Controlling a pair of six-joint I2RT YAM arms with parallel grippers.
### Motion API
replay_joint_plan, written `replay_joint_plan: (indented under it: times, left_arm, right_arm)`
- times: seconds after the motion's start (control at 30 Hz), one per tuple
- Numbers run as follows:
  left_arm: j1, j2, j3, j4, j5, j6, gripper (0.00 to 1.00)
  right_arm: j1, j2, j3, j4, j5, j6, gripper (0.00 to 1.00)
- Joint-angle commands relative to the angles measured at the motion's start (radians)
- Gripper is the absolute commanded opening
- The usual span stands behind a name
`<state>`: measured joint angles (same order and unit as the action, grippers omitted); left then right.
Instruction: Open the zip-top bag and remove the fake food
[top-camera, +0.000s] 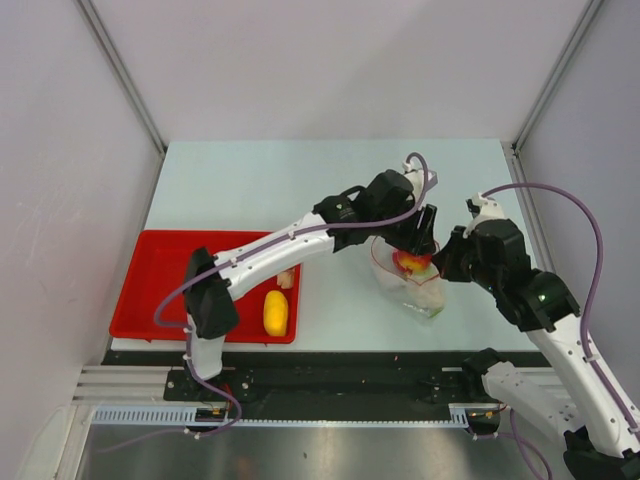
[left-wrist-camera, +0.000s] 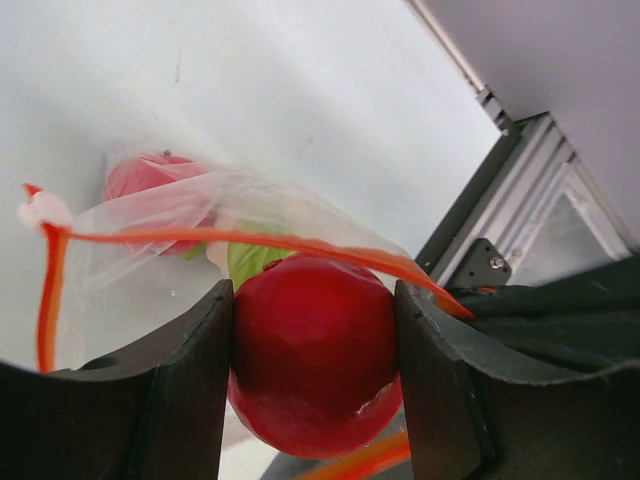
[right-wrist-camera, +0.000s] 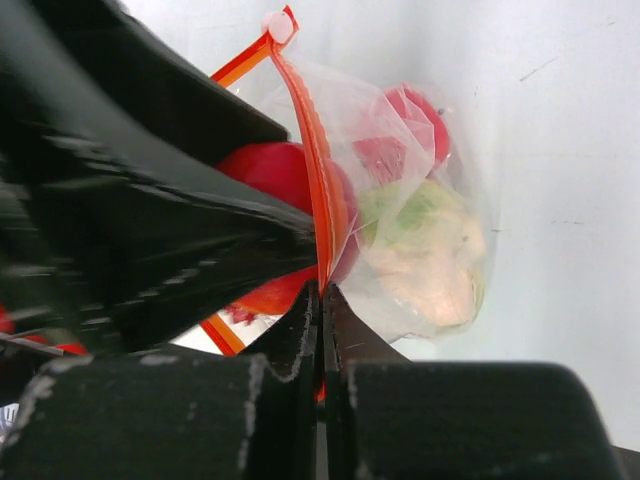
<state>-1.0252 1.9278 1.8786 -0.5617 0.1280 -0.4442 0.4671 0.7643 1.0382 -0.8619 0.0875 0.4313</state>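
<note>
The clear zip-top bag (top-camera: 418, 290) lies on the table with its red zip strip (left-wrist-camera: 250, 240) open. My left gripper (top-camera: 420, 246) reaches into the mouth and is shut on a red ball (left-wrist-camera: 315, 350). Another red ball (left-wrist-camera: 150, 180) and a green piece (left-wrist-camera: 250, 260) stay inside the bag. My right gripper (top-camera: 445, 268) is shut on the bag's zip strip (right-wrist-camera: 322, 210) and holds that side up. A whitish-beige lumpy piece (right-wrist-camera: 435, 265) and a green piece (right-wrist-camera: 400, 205) show through the plastic. A yellow oval (top-camera: 275, 313) and a beige piece (top-camera: 286, 279) lie on the red tray.
The red flat tray (top-camera: 160, 290) sits at the left front of the table. White walls enclose the table on three sides. A black rail runs along the near edge (top-camera: 330, 385).
</note>
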Motion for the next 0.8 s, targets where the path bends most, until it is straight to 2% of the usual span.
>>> replay_joint_plan:
  times: [0.0,0.13,0.3,0.4,0.43,0.57,0.6,0.7,0.77]
  left_arm:
    - [0.02,-0.174,-0.01,0.08,0.026,-0.033,0.0]
    - [0.057,-0.372,-0.119,0.155,-0.039,-0.013,0.0]
    - [0.125,-0.587,-0.36,0.157,-0.126,0.009,0.0]
    - [0.247,-0.722,-0.53,0.089,-0.165,-0.036,0.0]
    - [0.27,-0.803,-0.618,0.054,-0.218,-0.05,0.0]
    - [0.396,-0.918,-0.801,-0.067,-0.329,-0.134,0.0]
    - [0.471,-0.947,-0.828,-0.096,-0.329,-0.155,0.0]
    - [0.595,-0.977,-0.935,-0.187,-0.295,-0.267,0.0]
    - [0.631,-0.993,-1.015,-0.205,-0.274,-0.35,0.0]
  right_arm:
    - [-0.005,-0.017,-0.015,0.029,0.008,-0.016,0.0]
    - [-0.005,-0.031,-0.047,0.034,0.006,-0.006,0.0]
    - [-0.007,-0.031,-0.079,0.052,0.009,-0.019,0.0]
    - [-0.008,-0.028,-0.079,0.076,0.014,-0.023,0.0]
    - [-0.008,-0.031,-0.079,0.084,0.012,-0.025,0.0]
    - [-0.008,-0.03,-0.079,0.106,0.008,-0.025,0.0]
    - [-0.008,-0.03,-0.081,0.112,0.008,-0.025,0.0]
    - [-0.012,-0.026,-0.081,0.119,0.004,-0.025,0.0]
    - [-0.012,-0.025,-0.079,0.121,0.001,-0.023,0.0]
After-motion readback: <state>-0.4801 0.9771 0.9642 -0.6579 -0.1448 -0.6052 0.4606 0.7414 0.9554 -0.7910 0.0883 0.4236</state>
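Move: The red fruit is already in the left fingers, at the mouth of the bag. The red tray it goes to has its middle roughly 50 cm to the left, about level, some 20 cm below. In its near end, the yellow mango lies about 33 cm left and 8 cm back, the small onion 31 cm left and 2 cm ahead. The bag hangs about 12 cm below, 2 cm to the right and 1 cm ahead. From the right hand the tray's middle is some 56 cm left. Keeping its grip on the red fruit, the left hand lifts it clear of the bag's mouth, rising about 14 cm, then swings some 35 cm left over the tray's right rim, turning about 50 degrees counter-clockwise and sinking again to slightly below where it began. The right hand still pinches the bag's rim, dipping about 2 cm. ##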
